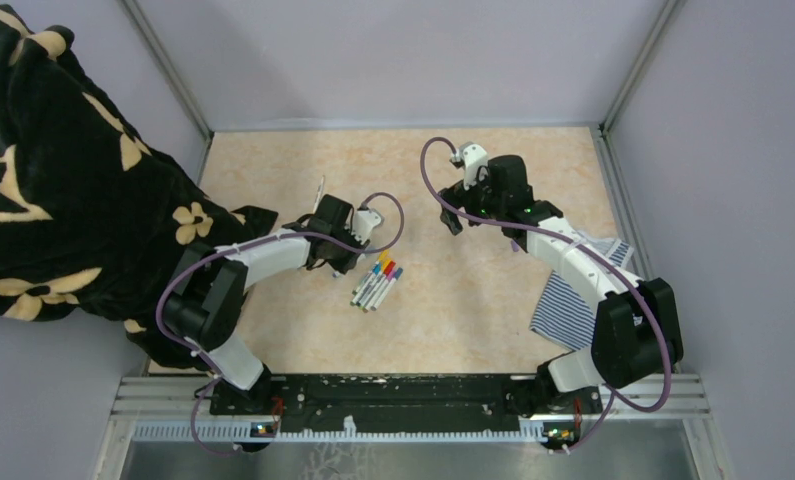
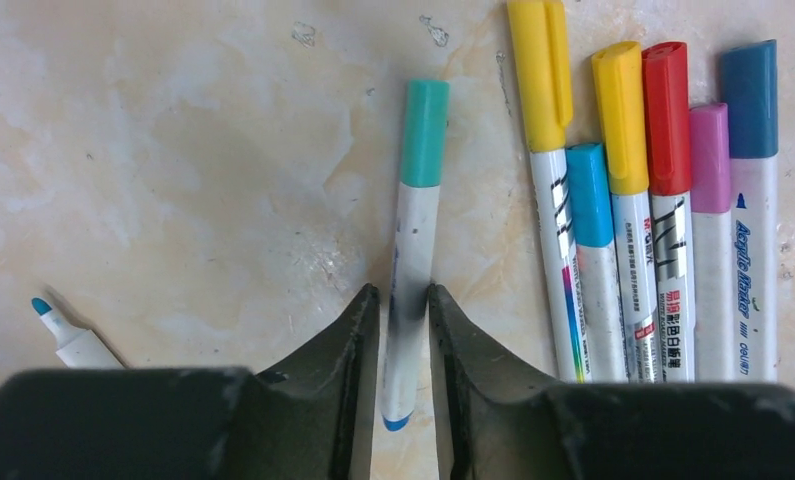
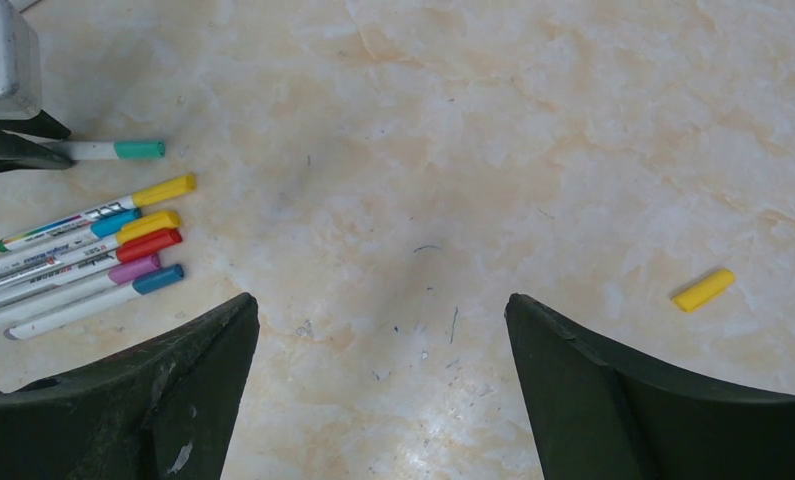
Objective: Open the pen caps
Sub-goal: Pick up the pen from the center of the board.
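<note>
My left gripper [image 2: 403, 295] is shut on the white barrel of a pen [image 2: 413, 250] lying on the table. Its teal pen cap [image 2: 425, 133] is on and points away from the fingers. Right of it lies a row of several capped pens [image 2: 663, 250] with yellow, blue, red, pink and dark blue caps. An uncapped blue-tipped pen [image 2: 68, 335] lies to the left. In the top view the left gripper [image 1: 358, 240] sits just above the pens [image 1: 376, 283]. My right gripper [image 3: 381, 300] hangs open over bare table, with a loose yellow cap [image 3: 703, 290] to its right.
A black flowered cloth [image 1: 63, 180] drapes over the left wall beside the left arm. A blue-and-white striped cloth [image 1: 573, 300] lies under the right arm near the right wall. Metal frame posts and grey walls border the marbled tabletop [image 1: 473, 300].
</note>
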You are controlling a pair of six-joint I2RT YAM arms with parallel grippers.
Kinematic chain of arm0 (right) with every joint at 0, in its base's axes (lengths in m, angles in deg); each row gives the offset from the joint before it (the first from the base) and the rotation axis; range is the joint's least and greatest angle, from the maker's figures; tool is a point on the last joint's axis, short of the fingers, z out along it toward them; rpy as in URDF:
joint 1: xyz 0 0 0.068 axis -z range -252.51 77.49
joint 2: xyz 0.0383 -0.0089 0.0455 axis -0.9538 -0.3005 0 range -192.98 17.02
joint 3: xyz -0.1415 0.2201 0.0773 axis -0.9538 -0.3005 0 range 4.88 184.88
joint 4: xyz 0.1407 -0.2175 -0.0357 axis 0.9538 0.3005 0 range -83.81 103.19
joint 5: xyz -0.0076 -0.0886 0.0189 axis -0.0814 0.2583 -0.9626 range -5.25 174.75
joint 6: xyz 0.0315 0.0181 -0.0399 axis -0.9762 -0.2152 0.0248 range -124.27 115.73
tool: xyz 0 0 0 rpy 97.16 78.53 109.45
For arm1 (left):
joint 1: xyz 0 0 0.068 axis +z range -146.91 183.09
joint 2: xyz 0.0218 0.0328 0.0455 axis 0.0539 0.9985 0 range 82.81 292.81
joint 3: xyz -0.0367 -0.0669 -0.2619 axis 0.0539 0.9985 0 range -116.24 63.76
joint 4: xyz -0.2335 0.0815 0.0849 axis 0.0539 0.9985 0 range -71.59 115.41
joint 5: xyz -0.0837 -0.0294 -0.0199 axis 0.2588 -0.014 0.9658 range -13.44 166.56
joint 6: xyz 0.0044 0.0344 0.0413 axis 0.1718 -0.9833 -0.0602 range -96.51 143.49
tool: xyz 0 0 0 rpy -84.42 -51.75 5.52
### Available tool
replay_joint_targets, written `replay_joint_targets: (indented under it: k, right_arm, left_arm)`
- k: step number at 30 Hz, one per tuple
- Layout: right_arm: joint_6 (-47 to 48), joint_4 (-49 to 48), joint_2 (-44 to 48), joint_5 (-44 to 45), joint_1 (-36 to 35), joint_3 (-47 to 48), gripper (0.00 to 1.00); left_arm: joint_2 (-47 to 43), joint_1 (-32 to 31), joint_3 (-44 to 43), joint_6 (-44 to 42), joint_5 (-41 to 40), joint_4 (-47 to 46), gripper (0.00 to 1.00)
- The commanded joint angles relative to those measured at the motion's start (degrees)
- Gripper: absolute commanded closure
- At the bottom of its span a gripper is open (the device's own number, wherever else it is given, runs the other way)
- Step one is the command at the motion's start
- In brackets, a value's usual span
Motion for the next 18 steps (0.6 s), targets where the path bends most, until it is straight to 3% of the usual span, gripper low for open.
replay_joint_targets:
  k: [1, 7, 18]
  right_arm:
    - [-0.17, -3.04, 2.63, 0.28, -0.30, -0.16, 0.07]
    - [-1.36, -2.94, 1.61, -1.11, -0.22, -0.17, 0.05]
    - [-5.12, -2.59, -0.41, -6.54, 1.36, 0.26, 0.02]
  left_arm:
    - [2.17, -0.28, -0.41, -0.10, -2.14, 0.81, 0.75]
    - [1.95, -0.27, -0.48, 0.11, -2.48, 0.85, 1.00]
    - [-2.26, -0.28, -0.49, -1.18, -2.29, -0.26, 1.00]
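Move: The green-capped pen lies under and between the left hand's open fingers, its middle about 1 cm ahead, 1 cm right and 1 cm below, with its cap pointing forward-right. The rainbow-striped, yellow-capped pen lies roughly 6 cm right and 1 cm back of the hand; the dark-blue-capped marker is some 10 cm right and 5 cm back. An open blue-tipped pen is about 10 cm left and 4 cm ahead. From the right hand, the green-capped pen is about 20 cm left, 7 cm back and 16 cm below. The green-capped pen's white barrel gets pinched as the left fingers close from about a third open to nearly shut and then keep their grip. The hand all but stays in place low over the table, easing forward only about half a centimetre, its wrist barely turning and still pointing steeply down. ##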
